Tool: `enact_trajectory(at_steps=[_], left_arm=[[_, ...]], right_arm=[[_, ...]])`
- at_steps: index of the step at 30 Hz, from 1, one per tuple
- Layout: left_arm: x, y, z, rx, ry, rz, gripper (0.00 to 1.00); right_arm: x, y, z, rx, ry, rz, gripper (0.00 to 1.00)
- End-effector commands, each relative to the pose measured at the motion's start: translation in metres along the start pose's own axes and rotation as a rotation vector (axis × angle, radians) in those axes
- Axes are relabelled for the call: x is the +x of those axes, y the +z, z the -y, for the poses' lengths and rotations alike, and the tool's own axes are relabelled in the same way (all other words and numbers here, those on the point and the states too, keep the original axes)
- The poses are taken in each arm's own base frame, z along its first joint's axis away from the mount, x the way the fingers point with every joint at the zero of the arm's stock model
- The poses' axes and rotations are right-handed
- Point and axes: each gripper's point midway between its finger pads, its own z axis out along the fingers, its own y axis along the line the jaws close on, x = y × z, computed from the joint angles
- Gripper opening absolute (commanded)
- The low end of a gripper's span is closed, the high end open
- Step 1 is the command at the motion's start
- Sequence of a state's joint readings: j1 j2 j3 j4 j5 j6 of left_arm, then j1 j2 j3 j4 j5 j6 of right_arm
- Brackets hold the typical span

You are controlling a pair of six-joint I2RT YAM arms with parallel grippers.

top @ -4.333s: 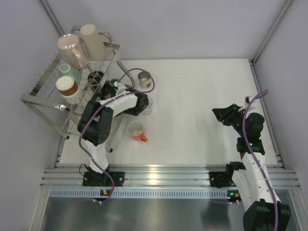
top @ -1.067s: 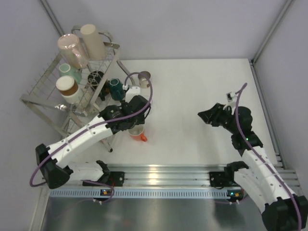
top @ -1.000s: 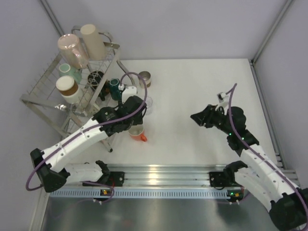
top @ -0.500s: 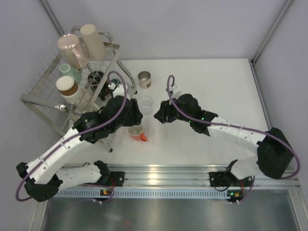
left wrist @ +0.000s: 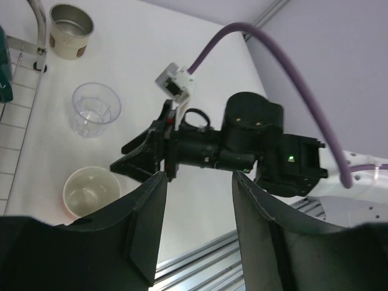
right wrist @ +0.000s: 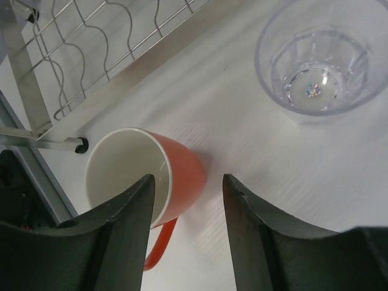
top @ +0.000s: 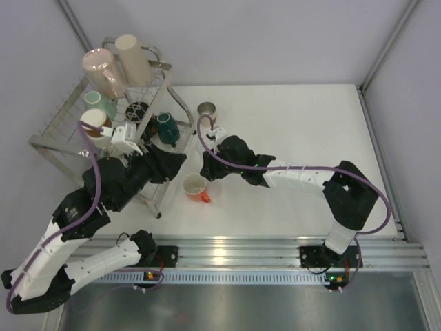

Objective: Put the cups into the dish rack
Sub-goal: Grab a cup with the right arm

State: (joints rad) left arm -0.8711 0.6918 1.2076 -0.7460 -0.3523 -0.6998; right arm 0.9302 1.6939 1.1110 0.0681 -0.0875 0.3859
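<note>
The white mug with orange outside and handle [top: 195, 185] stands upright on the table beside the dish rack [top: 65, 121]. My right gripper [top: 206, 169] hovers open just above it; in the right wrist view the mug [right wrist: 182, 173] sits low left between the spread fingers of the right gripper [right wrist: 188, 194], untouched. A clear glass [right wrist: 320, 57] and a steel cup [top: 207, 110] stand further back. My left gripper [top: 176, 161] is open and empty by the rack's corner, looking at the right arm [left wrist: 242, 142]. In the top view the arm hides the glass.
The rack holds a pink cup [top: 103, 70], a beige cup [top: 132, 58], a teal cup [top: 100, 103], a brown-banded cup [top: 96, 125] and a dark teal mug [top: 166, 126]. Rack wires [right wrist: 115, 42] and a rack foot [right wrist: 79, 144] lie close to the orange mug.
The right arm swung left across the table until its open gripper came over the orange mug. The left arm pulled back from the cups toward the rack.
</note>
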Motion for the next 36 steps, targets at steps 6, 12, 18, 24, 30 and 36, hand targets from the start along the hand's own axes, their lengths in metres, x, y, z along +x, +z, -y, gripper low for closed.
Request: enact_trajectory(at_steps=[6, 12, 18, 24, 30, 36], left_arm=[[-0.011, 0.002, 0.037, 0.158, 0.003, 0.010, 0.53], [-0.014, 0.001, 0.037, 0.160, -0.009, 0.022, 0.53], [-0.013, 0.002, 0.032, 0.142, 0.015, 0.031, 0.54], [-0.012, 0.003, 0.038, 0.163, 0.029, 0.016, 0.54], [-0.010, 0.004, 0.038, 0.163, 0.033, 0.007, 0.54], [0.008, 0.023, 0.035, 0.139, 0.078, -0.055, 0.54]], right_arm=[[0.000, 0.020, -0.023, 0.023, -0.075, -0.012, 0.48], [0.016, 0.023, -0.022, 0.024, -0.066, -0.039, 0.44], [0.024, 0.027, -0.022, 0.024, -0.027, -0.046, 0.32], [0.033, 0.032, -0.022, 0.019, 0.019, -0.058, 0.26], [0.041, 0.032, -0.018, 0.035, 0.039, -0.069, 0.00], [0.025, -0.006, 0.002, 0.094, 0.095, 0.020, 0.00]])
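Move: The red cup I am going for stands about 5 cm to the left of my open right hand, 3 cm back and some 8 cm below, its handle towards its back right side. The clear glass is about 10 cm ahead and 1 cm left, and the dish rack's lower right edge some 14 cm left and 3 cm back, both also about 8 cm below. From my raised left hand the red cup lies about 6 cm ahead, straight in line sideways and some 30 cm below. I lower my right hand about 4 cm, easing a little left and back, so the fingers straddle the red cup's right-hand wall, and close from half open to almost shut, pinching the rim. At the end the hand edges about a centimetre back to the right, still gripping. My empty left hand drifts some 3 cm right, high up, turning slightly clockwise. ##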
